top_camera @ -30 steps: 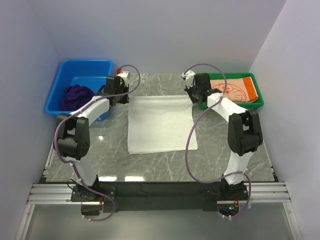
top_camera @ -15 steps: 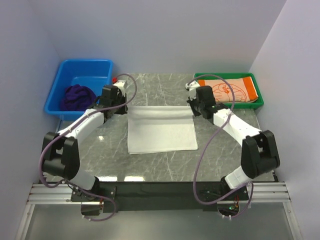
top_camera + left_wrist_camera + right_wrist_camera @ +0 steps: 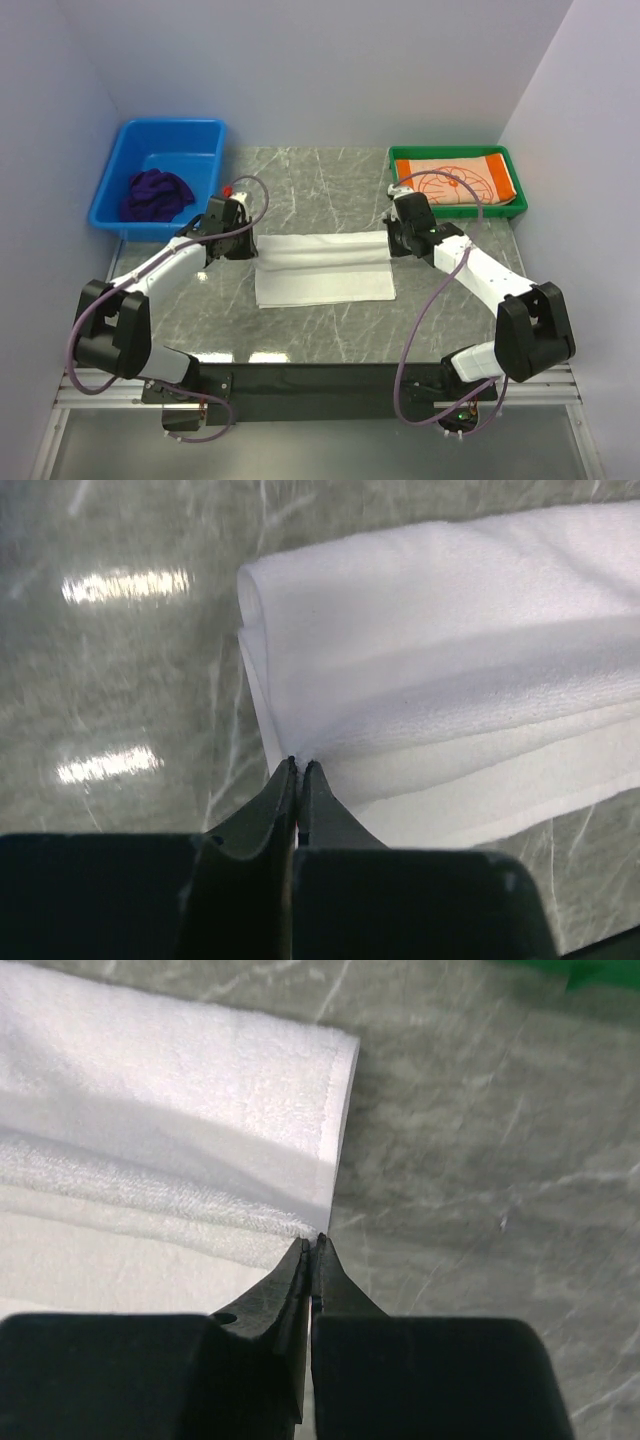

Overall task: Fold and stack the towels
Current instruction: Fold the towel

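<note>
The white towel (image 3: 322,272) lies mid-table, its far part rolled over toward the front. My left gripper (image 3: 243,243) is shut, pinching the towel's left far corner; in the left wrist view the gripper (image 3: 298,764) nips the edge of the doubled white towel (image 3: 450,630). My right gripper (image 3: 393,240) is shut on the right far corner, and the right wrist view has the gripper (image 3: 313,1241) at the hem of the white towel (image 3: 150,1090). The purple towel (image 3: 155,192) is bunched in the blue bin. The orange towel (image 3: 458,180) lies flat in the green tray.
The blue bin (image 3: 170,127) stands at the back left and the green tray (image 3: 452,151) at the back right. Grey marble table (image 3: 330,325) shows in front of the towel. Purple cables loop from both arms.
Both grippers have pulled the towel's far edge toward the near side, laying it over the rest. The visible towel has grown much shorter front to back.
</note>
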`<state>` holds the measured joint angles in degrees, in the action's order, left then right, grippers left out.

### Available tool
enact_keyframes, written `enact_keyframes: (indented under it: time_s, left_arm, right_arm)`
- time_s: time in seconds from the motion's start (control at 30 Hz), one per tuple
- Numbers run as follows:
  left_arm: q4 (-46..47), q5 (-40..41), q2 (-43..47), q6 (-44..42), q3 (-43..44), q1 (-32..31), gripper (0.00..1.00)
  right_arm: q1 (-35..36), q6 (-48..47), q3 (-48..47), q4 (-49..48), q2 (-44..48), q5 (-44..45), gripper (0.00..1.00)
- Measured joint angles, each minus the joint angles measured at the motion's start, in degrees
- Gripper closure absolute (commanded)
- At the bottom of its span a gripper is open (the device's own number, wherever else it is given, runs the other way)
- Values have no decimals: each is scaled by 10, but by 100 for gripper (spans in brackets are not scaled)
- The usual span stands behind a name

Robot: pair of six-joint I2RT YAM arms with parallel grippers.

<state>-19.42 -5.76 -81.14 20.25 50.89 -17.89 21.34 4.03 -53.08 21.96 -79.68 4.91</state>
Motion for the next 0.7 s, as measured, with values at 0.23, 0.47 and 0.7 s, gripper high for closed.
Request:
enact_keyframes:
  time_s: [0.23,0.47,0.7]
  left_arm:
    - [-37,-5,50,32,-11,-2,99]
    - [-60,-5,92,57,-13,-3,99]
    - [-45,-6,120,114,-91,-3,99]
  right_arm:
    - [0,63,9,49,2,-3,100]
    - [1,96,9,71,33,-2,100]
    - [1,130,19,77,29,-17,100]
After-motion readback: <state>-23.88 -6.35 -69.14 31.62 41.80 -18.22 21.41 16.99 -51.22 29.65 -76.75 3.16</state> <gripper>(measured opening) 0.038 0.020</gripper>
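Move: The white towel's far edge, already doubled back, is held at its corners; its near edge is the goal. The near left corner lies about 10 cm back from the left hand, straight behind and some 6 cm lower, with the crease's left end about 6 cm ahead. The blue bin is roughly 19 cm ahead and 19 cm left. From the right hand, the near right corner is about 9 cm back, 1 cm right and 7 cm lower; the green tray is some 18 cm ahead, 14 cm right. The towel's lifted edge is carried back over its lower layer towards the near edge, both grippers keeping their pinch on its corners. The left goes back about 5 cm, humping up nearly 3 cm midway before sinking again; the right goes back some 4 cm, dipping slightly first. The left wrist turns a little counter-clockwise, the right clockwise as its fingers tip some 10 degrees steeper. ##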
